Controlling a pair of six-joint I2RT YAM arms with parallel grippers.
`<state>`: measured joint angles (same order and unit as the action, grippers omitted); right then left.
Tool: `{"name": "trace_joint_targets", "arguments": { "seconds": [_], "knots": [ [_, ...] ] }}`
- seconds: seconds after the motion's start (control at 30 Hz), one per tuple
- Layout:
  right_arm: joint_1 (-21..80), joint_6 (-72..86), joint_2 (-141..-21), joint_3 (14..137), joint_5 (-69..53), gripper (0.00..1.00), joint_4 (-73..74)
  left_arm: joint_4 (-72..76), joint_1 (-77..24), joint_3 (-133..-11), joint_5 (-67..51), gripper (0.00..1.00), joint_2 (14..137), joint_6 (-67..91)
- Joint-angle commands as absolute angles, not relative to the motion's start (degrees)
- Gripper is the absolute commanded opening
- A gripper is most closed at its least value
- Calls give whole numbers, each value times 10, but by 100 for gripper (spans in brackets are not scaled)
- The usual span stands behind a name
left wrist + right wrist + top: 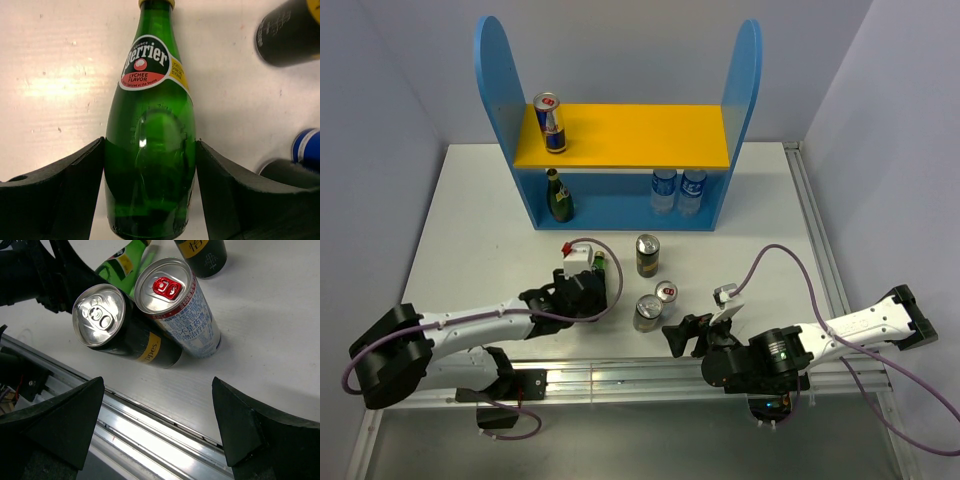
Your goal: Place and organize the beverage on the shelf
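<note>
My left gripper [603, 283] [150, 192] is shut on a green glass bottle [150, 130] [602, 266] with a yellow cap, both pads pressed to its lower body. To its right on the table stand a dark can [648, 255] [202, 255], a silver slim can [666, 291] [182, 310] with a red tab, and a second dark can [647, 312] [125, 330]. The shelf [620, 140] stands at the back, with a blue-silver can [550, 122] on its yellow board and another green bottle [558, 195] below. My right gripper [685, 335] [157, 425] hangs open and empty near the cans.
Two small clear bottles [677, 190] with blue labels stand on the shelf's lower level at the right. An aluminium rail [620, 375] runs along the table's near edge under the right gripper. Grey walls close in the table on both sides.
</note>
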<state>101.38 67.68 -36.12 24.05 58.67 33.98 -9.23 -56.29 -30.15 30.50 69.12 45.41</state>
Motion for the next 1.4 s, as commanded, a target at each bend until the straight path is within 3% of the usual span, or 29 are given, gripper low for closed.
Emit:
{"name": "trace_joint_targets", "arguments": {
  "seconds": [0.0, 0.3, 0.33, 0.4, 0.47, 0.5, 0.53, 0.57, 1.37],
  "knots": [
    [1019, 689, -359, 247, 615, 95, 344, -113, -584, -302, 322, 0, 655, 513],
    [1019, 695, -376, 254, 618, 95, 350, -216, -604, -365, 285, 1, 699, 520],
    [1020, 695, -376, 254, 618, 95, 351, -240, -604, -391, 281, 18, 711, 509],
    [1019, 695, -375, 254, 618, 95, 351, -263, -604, -416, 278, 36, 754, 495],
    [1020, 695, -372, 253, 619, 95, 351, -290, -604, -453, 270, 62, 784, 476],
    [1020, 695, -369, 251, 618, 95, 351, -297, -605, -463, 270, 67, 798, 474],
    [1020, 697, -365, 250, 618, 95, 351, -301, -605, -476, 268, 78, 820, 465],
    [1021, 696, -362, 250, 619, 95, 351, -308, -604, -482, 262, 99, 829, 461],
    [1029, 699, -342, 243, 624, 95, 352, -315, -538, -586, 232, 97, 964, 345]
  ]
}}
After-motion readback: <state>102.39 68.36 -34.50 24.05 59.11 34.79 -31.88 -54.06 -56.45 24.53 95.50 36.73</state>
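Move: The left fingers already hold the green bottle, neck tipped forward. The bare table it is let go on is only about 2 cm back, 2 cm right and 4 cm below that hand. The gold-band can stands roughly 14 cm right and 9 cm ahead of the hand; the dark can is 13 cm right and 5 cm back, the red-tab can 18 cm right and 2 cm back. From the right hand, the bottle is about 20 cm left, 13 cm ahead and 8 cm below. The left hand eases about 2 cm back with the green bottle, then 2–3 cm to its right while tipping its fingers down and rolling its left side up, and opens the fingers wide to let go of the bottle just above or on the bare table. With the fingers kept open astride the bottle, it sinks a further 2 cm and slides some 4 cm forward along the bottle towards the neck, ending about 25 degrees turned and steeper. ##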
